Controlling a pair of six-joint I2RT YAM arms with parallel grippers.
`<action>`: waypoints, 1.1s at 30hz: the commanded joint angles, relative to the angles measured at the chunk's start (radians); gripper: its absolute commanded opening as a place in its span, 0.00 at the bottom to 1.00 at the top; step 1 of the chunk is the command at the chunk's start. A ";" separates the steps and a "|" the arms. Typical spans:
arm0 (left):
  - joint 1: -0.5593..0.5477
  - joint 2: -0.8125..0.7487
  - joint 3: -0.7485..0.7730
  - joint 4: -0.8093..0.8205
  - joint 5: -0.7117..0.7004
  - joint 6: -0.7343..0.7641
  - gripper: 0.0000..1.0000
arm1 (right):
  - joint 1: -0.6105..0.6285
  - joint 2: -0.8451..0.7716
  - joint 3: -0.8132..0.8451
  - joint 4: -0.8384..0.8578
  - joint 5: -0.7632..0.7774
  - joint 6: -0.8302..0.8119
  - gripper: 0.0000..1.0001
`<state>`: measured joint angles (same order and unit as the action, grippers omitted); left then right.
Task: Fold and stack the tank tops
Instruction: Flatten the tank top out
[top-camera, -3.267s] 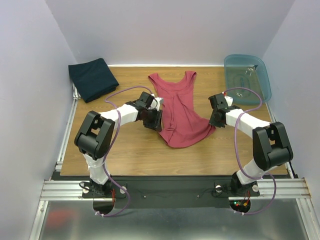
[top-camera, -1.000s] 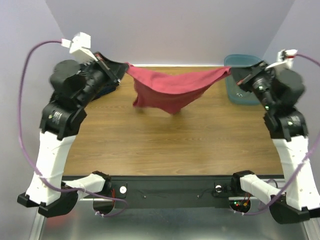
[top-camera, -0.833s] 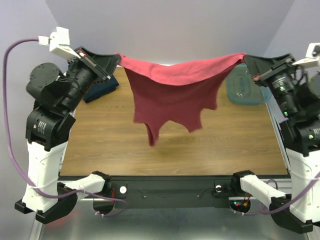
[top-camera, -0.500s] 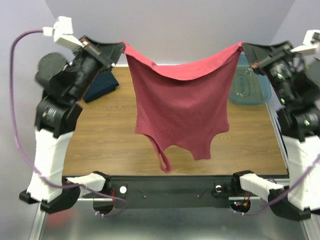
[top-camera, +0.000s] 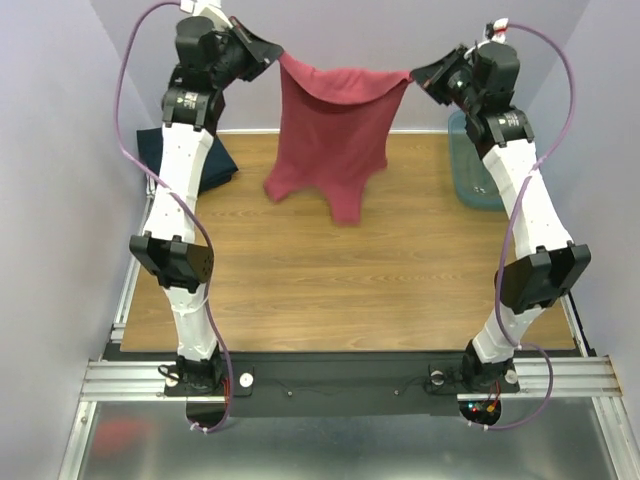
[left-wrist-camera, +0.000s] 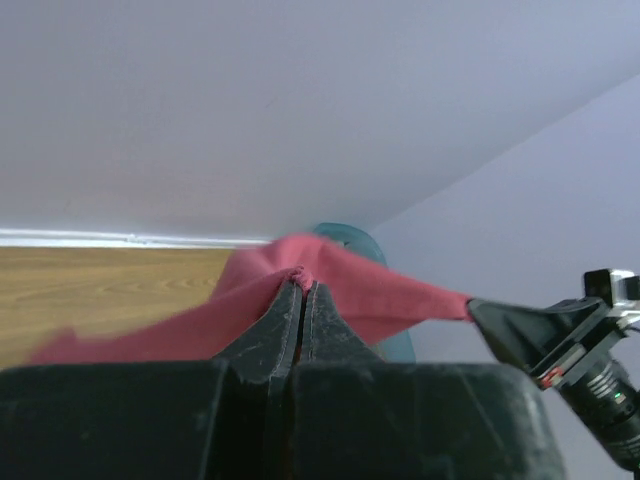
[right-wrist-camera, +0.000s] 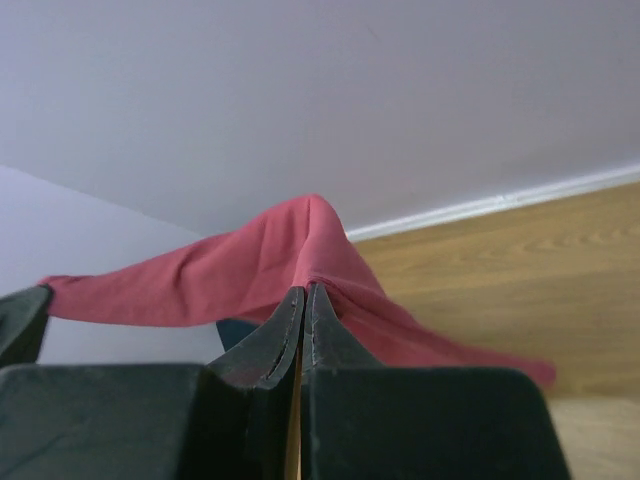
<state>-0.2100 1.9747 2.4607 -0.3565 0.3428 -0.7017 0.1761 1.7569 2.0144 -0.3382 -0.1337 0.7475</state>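
Note:
The maroon tank top (top-camera: 333, 135) hangs in the air over the far part of the table, stretched between both grippers with its straps dangling low. My left gripper (top-camera: 277, 52) is shut on one hem corner, the cloth (left-wrist-camera: 330, 285) bunched at its fingertips. At the other corner my right gripper (top-camera: 412, 75) is shut too, with the cloth (right-wrist-camera: 300, 245) draped over its tips. The navy tank top (top-camera: 215, 168) lies folded at the far left, mostly hidden behind the left arm.
A translucent blue tub (top-camera: 478, 175) sits at the far right of the wooden table (top-camera: 340, 280), partly behind the right arm. Both arms reach high toward the back wall. Side walls close in left and right.
Both grippers have swung away toward the back wall and drawn closer together, carrying the maroon tank top; it now hangs narrower and farther back over the table.

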 joint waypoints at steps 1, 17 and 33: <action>0.081 -0.167 -0.004 0.140 0.142 -0.018 0.00 | -0.007 -0.103 0.136 0.123 -0.006 -0.056 0.00; -0.026 -0.602 -1.366 0.352 0.162 0.018 0.00 | -0.009 -0.556 -1.105 0.126 0.036 0.053 0.00; -0.193 -0.717 -1.927 0.384 0.036 -0.127 0.00 | -0.010 -0.824 -1.654 0.025 0.029 0.228 0.01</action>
<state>-0.3996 1.3075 0.5396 0.0185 0.4248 -0.8101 0.1707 0.9619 0.3630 -0.2844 -0.1390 0.9512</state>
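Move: The tank top hangs by its hem from both shut hands; its middle is some 24 cm below the left hand and 13 cm to its right, 20 cm below the right hand and 13 cm to its left. The bare near table lies about 27 cm back and 49 cm down from the left hand, 29 back and 43 down from the right. The dark folded cloth is 11 cm ahead and 30 left of the left hand; the teal bin 12 ahead and 28 right of the right hand. The tank top's hem, still pinched at its two corners, is swept down and back towards the bases: the left hand sinks about 45 cm and draws back 27 after a brief shift left; the right first lifts some 5 cm, then goes down to about 40 cm below its start and 29 back. Both wrists tip down some 50 degrees, fingers staying shut. ##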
